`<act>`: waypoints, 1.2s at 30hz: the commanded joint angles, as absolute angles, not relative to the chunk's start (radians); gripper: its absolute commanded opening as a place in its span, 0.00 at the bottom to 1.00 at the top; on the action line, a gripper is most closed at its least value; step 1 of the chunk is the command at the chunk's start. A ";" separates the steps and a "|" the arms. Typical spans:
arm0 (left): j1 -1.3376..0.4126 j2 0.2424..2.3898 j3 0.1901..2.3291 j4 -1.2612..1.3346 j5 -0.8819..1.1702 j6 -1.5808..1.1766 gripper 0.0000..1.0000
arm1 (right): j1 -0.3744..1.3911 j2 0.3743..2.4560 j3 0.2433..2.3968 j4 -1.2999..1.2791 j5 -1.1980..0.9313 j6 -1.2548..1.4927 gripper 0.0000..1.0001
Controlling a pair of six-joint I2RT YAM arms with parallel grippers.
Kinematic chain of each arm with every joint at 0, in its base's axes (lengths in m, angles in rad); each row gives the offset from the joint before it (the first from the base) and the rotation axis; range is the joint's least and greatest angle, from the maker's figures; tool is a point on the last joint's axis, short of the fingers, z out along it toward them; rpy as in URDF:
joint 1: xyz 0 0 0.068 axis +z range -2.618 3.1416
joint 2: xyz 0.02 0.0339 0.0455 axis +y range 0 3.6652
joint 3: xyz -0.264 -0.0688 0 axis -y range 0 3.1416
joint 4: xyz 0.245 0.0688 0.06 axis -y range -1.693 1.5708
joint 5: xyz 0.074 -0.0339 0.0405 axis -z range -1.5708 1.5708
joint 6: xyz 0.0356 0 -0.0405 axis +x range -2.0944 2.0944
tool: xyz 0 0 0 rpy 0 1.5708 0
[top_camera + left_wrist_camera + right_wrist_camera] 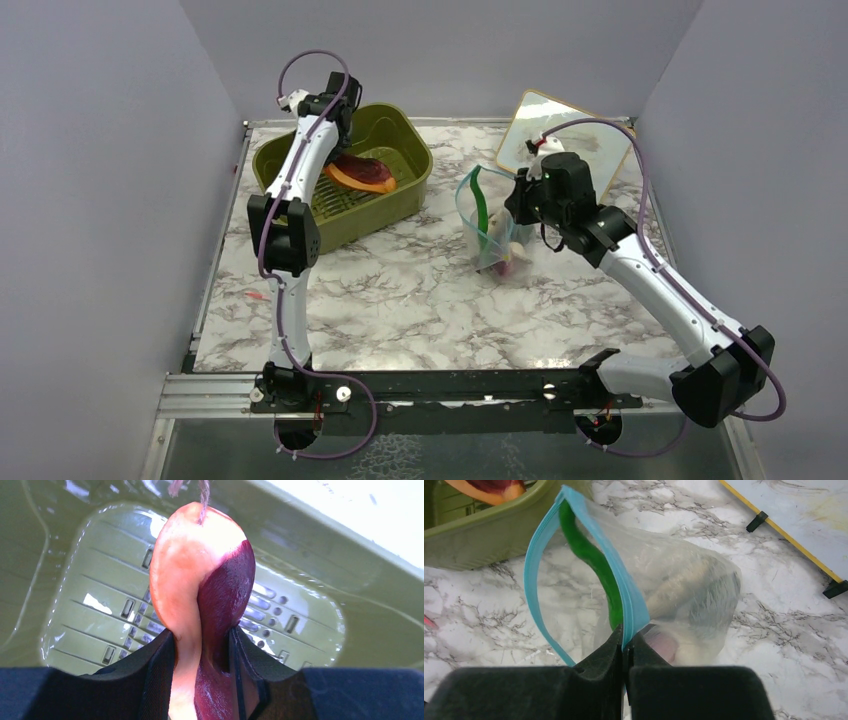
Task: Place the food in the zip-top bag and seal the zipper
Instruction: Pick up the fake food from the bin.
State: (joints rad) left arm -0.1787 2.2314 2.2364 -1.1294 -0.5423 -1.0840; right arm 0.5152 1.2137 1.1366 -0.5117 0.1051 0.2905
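My left gripper is shut on the long orange and dark red piece, held just above the slotted floor of the olive-green tub; from the top view the piece hangs inside the tub. My right gripper is shut on one side of the light blue zipper of the clear zip-top bag, whose mouth gapes open. Inside the bag lie a green vegetable, a pale piece and a pink-purple piece. In the top view the bag stands mid-table beside the right gripper.
A yellow-framed white board leans at the back right, its edge and black clips close behind the bag. A small red scrap lies on the marble table at the left. Grey walls close in the sides.
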 commanded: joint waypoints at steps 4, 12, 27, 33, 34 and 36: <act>-0.229 2.136 2.341 -1.083 -0.690 -0.974 0.21 | 0.509 1.188 1.198 -0.490 0.067 0.369 0.01; -0.264 2.050 2.367 -0.993 -0.772 -0.809 0.22 | 0.509 1.206 1.272 -0.568 0.002 0.445 0.01; -0.365 1.764 2.110 -0.449 -0.304 -0.449 0.22 | 0.509 1.175 1.333 -0.729 -0.259 0.552 0.01; -0.383 1.490 1.583 0.046 0.009 -0.525 0.22 | 0.509 1.072 1.205 -0.609 -0.262 0.624 0.01; -0.384 1.474 1.544 0.096 0.058 -0.546 0.21 | 0.509 1.048 1.190 -0.590 -0.253 0.630 0.01; -0.392 1.461 1.503 0.140 0.158 -0.577 0.20 | 0.509 1.011 1.177 -0.579 -0.254 0.640 0.01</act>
State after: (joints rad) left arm -0.3866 1.5085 1.6024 -0.1814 -0.1287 -0.5148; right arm 0.5152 1.0931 1.1995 -0.6868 -0.2279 0.5926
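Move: The left hand already grips the orange-and-purple fake food just off the floor of the bin, whose middle is right under the hand, about 8 cm down and 2 cm back. The bag's open mouth lies some 32 cm to its right, 17 cm back and 4 cm higher, with the green pepper standing in it at about the left hand's height, 31 cm right and 16 cm back. From the right hand, the bag mouth is about 6 cm left and 1 cm ahead. Keeping its pinch on the fake food, the left hand lifts it some 25 cm straight up out of the bin, then swings it about 15 cm right and a little back towards the bag, tipping the fingers up and turning clockwise. The right hand, still shut on the bag's rim, draws it about 7 cm back, and somewhat left and up, rolling its left side upward. ##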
